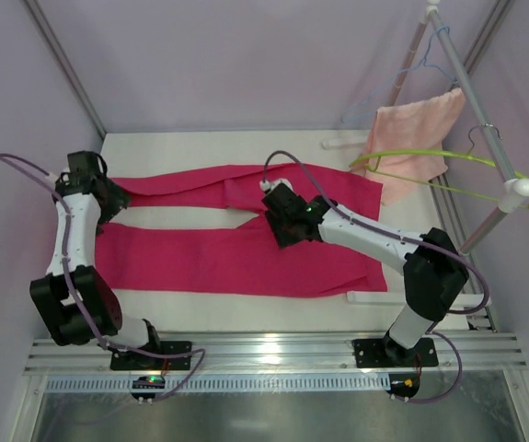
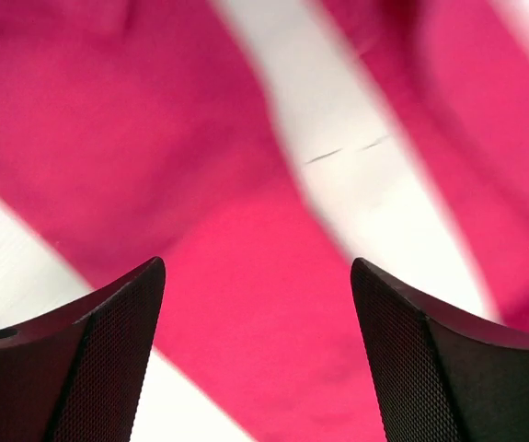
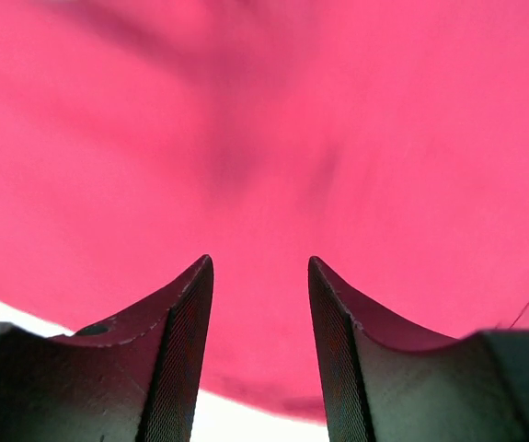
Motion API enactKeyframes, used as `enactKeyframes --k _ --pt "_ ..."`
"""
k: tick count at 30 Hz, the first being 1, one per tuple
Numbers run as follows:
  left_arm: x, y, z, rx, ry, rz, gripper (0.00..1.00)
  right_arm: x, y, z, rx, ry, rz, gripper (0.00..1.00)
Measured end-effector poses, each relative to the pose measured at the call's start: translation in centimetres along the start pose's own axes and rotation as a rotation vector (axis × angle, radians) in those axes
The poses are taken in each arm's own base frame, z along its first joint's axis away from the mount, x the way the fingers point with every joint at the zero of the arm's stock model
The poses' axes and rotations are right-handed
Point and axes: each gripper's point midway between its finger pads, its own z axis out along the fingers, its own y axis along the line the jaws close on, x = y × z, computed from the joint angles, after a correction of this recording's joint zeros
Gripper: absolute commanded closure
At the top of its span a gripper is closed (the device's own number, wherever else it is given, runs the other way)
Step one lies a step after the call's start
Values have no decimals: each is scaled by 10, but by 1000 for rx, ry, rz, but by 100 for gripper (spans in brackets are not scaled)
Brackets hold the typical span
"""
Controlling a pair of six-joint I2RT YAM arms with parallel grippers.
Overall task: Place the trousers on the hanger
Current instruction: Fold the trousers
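Observation:
The magenta trousers lie flat on the white table, legs stretched to the left and waist to the right. My left gripper hovers over the leg ends, open wide, with fabric and a strip of bare table below and nothing between its fingers. At the crotch, where the legs split, my right gripper points down at the cloth, jaws apart and empty. The lime-green hanger hangs from the rack at the far right, apart from both grippers.
A slanted metal rack pole stands at the right edge with a pale pink towel draped by it and a thin light-blue wire hanger above. White walls close in the back and sides.

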Motion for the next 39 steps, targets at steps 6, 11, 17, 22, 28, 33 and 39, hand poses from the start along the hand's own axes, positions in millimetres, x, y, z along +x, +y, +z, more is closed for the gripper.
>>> enactKeyframes --k 6,11,17,22,28,33,39 --pt "-72 -60 -38 219 -144 -51 18 -148 -7 -38 41 -399 -69 51" --pt "-71 -89 15 221 -43 -33 19 -202 -37 -21 110 -511 -133 51" --pt "-46 -91 65 177 64 32 23 -233 -56 38 152 -471 -191 52" --pt "-53 -86 72 152 25 89 28 -225 -52 66 149 -422 -221 52" --pt "-55 -82 90 119 5 145 39 -226 -42 66 112 -430 -212 52" --pt "-37 -73 111 86 45 185 40 -226 -41 67 103 -431 -207 52" --pt "-37 -78 131 77 57 210 39 -224 -40 67 96 -430 -201 52"
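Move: The end of the far trouser leg lies about 17 cm ahead of my left hand, 2 cm left and 11 cm below; the near leg is almost under that hand, some 2 cm back and 12 cm down. For my right hand, the far leg's crotch end is roughly 30 cm ahead, 8 cm left and 9 cm below. The crotch is about 19 cm ahead and 4 cm left of it; the waist edge is some 24 cm right, 12 cm ahead. I carry my empty left hand over from the near leg to the far leg, about 12 cm forward in an arc that first rises, then sinks close to the cloth, easing the fingers partly shut and turning slightly clockwise. My right hand, part-open, swings some 23 cm forward and a little left, up and partly down again, its fingers tilting outward, then hovers above the trousers near the crotch. ##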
